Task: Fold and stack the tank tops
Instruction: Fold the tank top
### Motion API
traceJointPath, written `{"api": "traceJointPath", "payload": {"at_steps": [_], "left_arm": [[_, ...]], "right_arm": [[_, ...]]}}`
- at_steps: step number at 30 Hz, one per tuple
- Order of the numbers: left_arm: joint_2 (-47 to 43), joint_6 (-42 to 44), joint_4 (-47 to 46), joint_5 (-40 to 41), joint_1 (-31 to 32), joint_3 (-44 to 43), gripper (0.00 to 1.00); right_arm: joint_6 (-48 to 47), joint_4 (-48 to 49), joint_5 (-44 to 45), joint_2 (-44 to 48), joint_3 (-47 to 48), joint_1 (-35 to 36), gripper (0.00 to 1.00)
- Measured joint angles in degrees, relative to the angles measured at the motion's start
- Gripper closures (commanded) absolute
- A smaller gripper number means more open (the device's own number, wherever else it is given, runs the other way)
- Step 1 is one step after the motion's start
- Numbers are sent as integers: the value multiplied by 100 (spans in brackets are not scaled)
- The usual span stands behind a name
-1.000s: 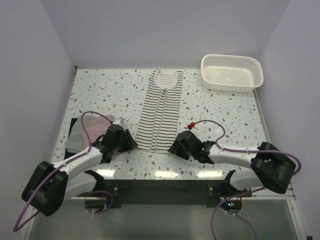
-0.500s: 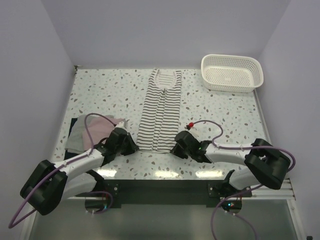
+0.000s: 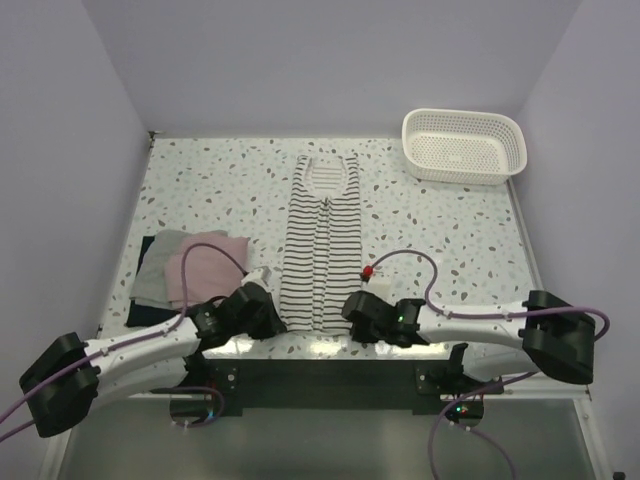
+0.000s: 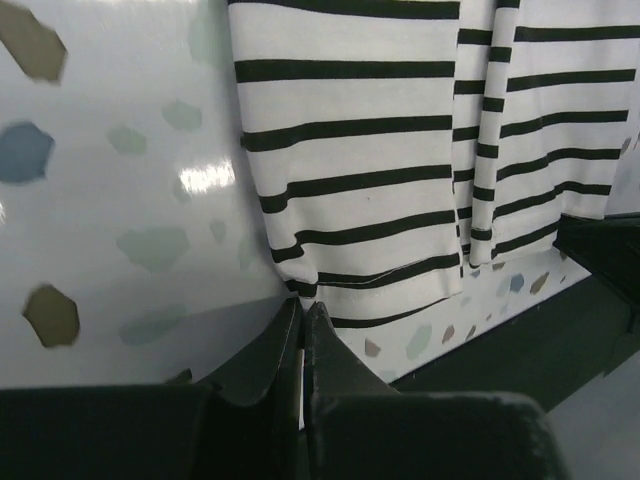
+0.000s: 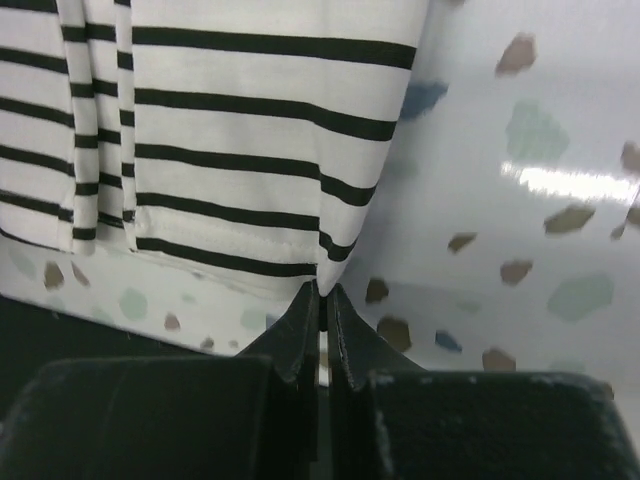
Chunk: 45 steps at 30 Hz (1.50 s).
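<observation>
The striped tank top (image 3: 320, 235) lies lengthwise down the middle of the table, folded narrow, neck at the far end. My left gripper (image 3: 272, 318) is shut on its near left hem corner (image 4: 300, 290). My right gripper (image 3: 350, 315) is shut on its near right hem corner (image 5: 322, 275). Both corners sit at the table's near edge. The pink tank top (image 3: 205, 265) lies folded on top of the dark tank top (image 3: 150, 300) at the left, with a grey cloth (image 3: 160, 265) between them.
A white lattice basket (image 3: 465, 145) stands at the far right corner. The dark rail of the arm mount (image 3: 320, 375) runs just below the table's near edge. Walls close in on the left, back and right.
Both grippers have pulled back toward the near edge, dragging the striped top's hem with them. The whole top has slid nearer.
</observation>
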State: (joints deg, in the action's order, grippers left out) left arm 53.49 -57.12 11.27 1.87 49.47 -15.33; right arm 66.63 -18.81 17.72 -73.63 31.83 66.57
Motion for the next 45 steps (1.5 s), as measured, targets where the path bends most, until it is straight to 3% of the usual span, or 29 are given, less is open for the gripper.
{"api": "traceJointPath", "payload": {"at_steps": [6,13,18,29,45], "left_arm": [[-595,-748,1193,317,1189,-116,100],[-407,-855,1989,879,1318,-1235,100],[280,-557,1878,1207,1084,-2131,100],[1502,496,1071,1163,-529,-2907,100],[4113,1285,-98,660,-1512,-4837,100]], "right_arm": [[575,-1333,439,435,173,1471,100],[706,-2361,1169,564,1045,1543,100],[367,-2498,1458,529,1460,997,100],[-1147,-1871,1578,-310,2164,-833,100],[-2562,-614,1099,-1991,3427,-2739,100]]}}
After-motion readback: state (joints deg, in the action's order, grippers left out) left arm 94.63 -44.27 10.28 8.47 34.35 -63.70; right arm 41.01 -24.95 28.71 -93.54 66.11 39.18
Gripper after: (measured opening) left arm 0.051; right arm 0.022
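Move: My fingers are down at table level, already shut on the tank top's two near hem corners. The bottom of its neckline, towards which the hem goes, lies about 33 cm ahead of both hands, some 10 cm right of my left hand and 6 cm left of my right. The shoulders are about 45 cm ahead. The pink tank top is some 14 cm ahead and 18 cm left of my left hand; the white basket is roughly 47 cm ahead and 32 cm right of my right. Keeping both hem corners pinched, I first draw them back towards myself by 5 or 6 cm, low over the table. Then both hands lift together to about 9 cm and carry the hem forward over the tank top's body towards the neckline, ending well over 20 cm ahead of where they began, drifting a little to my right, fingertips swinging forward by some 15 degrees. ##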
